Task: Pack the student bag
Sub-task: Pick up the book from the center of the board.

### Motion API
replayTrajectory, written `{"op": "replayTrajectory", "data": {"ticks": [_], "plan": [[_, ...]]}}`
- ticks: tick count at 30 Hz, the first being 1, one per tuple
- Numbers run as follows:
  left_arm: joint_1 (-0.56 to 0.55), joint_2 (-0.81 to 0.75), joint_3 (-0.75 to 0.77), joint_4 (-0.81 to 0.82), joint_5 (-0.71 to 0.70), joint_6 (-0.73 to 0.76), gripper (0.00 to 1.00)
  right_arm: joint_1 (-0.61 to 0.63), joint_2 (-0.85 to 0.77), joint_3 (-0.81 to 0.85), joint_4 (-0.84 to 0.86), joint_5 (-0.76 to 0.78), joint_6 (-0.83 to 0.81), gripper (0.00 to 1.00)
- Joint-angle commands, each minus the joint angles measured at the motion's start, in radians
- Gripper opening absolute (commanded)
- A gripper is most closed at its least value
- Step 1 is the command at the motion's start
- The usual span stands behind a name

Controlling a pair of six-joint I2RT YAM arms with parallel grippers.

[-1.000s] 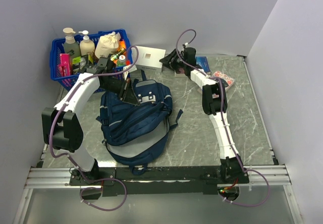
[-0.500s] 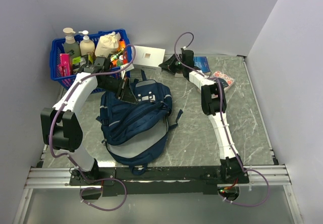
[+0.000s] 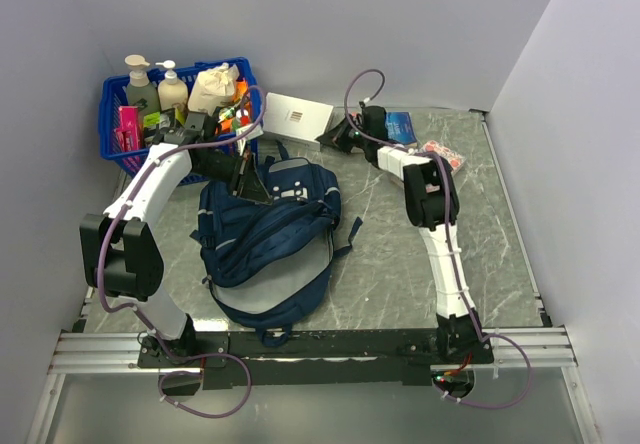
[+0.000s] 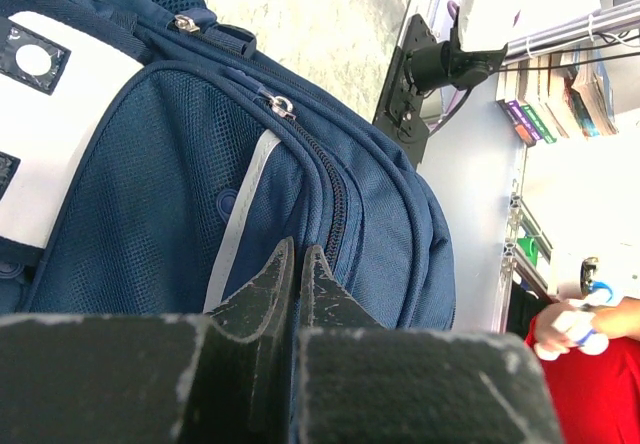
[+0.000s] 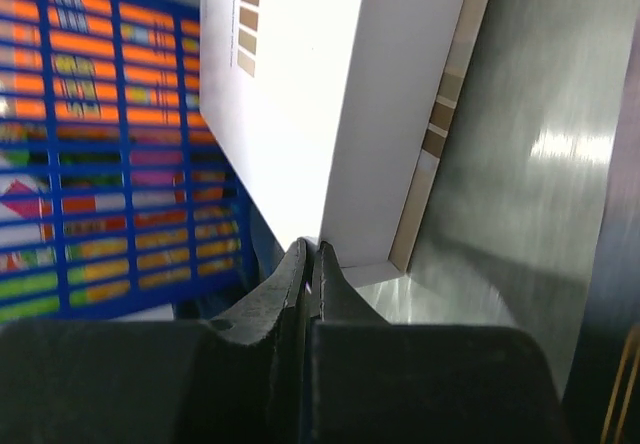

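Note:
The student bag (image 3: 265,239), navy with a white patch and grey stripe, lies left of the table's middle. It fills the left wrist view as the student bag (image 4: 150,194). My left gripper (image 3: 248,176) is at the bag's far top end. Its jaws (image 4: 298,254) are shut on a fold of blue fabric beside the zipper (image 4: 335,204). At the back, my right gripper (image 3: 328,134) is shut on the near corner of a white box (image 3: 298,114). The right wrist view shows the gripper (image 5: 312,249) pinching that box (image 5: 300,94), which is tilted up off the table.
A blue plastic basket (image 3: 110,114) with pump bottles (image 3: 140,79) and packets stands at the back left, close to the left of the white box; its wall (image 5: 100,164) shows in the right wrist view. A blue book (image 3: 403,124) and a pink packet (image 3: 445,154) lie at the back right.
My right gripper has closed onto the white box's corner, and the box has tipped up and shifted slightly. The left gripper stays shut on the bag and has barely moved.

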Motion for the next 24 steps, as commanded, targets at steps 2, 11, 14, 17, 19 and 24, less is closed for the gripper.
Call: {"op": "replayTrajectory", "data": {"ticks": [2,11,14,17,19,24], "plan": [[0.041,0.017,-0.001,0.130,-0.086,0.055,0.01,0.012,-0.342,-0.180,0.103,-0.012,-0.105,0.00],[0.018,-0.006,-0.055,0.194,-0.122,0.045,0.01,-0.013,-0.773,-0.531,0.129,0.044,-0.196,0.00],[0.017,-0.009,-0.076,0.219,-0.123,0.031,0.01,-0.016,-0.929,-0.657,0.109,0.075,-0.219,0.00],[0.017,-0.012,-0.095,0.266,-0.131,0.005,0.01,-0.031,-1.092,-0.752,0.026,0.113,-0.251,0.00],[0.017,-0.012,-0.096,0.314,-0.138,-0.018,0.01,-0.037,-1.213,-0.809,-0.035,0.141,-0.278,0.00],[0.015,0.008,-0.052,0.438,-0.146,-0.145,0.01,-0.070,-1.462,-0.910,-0.366,0.248,-0.334,0.00]]}}
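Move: The right gripper already pinches the white book by its near right corner; the book's middle lies about 6 cm ahead and 6 cm left of it. The open backpack, where the book is to go, has its middle some 32 cm back and 12 cm left. The blue book lies roughly 14 cm to the right, level with the gripper, and the basket about 34 cm left and 3 cm ahead. From the left gripper the backpack's middle is about 4 cm back, 2 cm left and 14 cm below. Keep the right fingers shut on the white book's corner and lift it fast off the table: start back, then climb steeply about 25 cm while drawing back some 22 cm and swinging about 10 cm right, the rise easing near the end. Tip the fingers up some 25 degrees as you go. Let the left gripper keep its grip on the backpack's cloth, nearly still. ##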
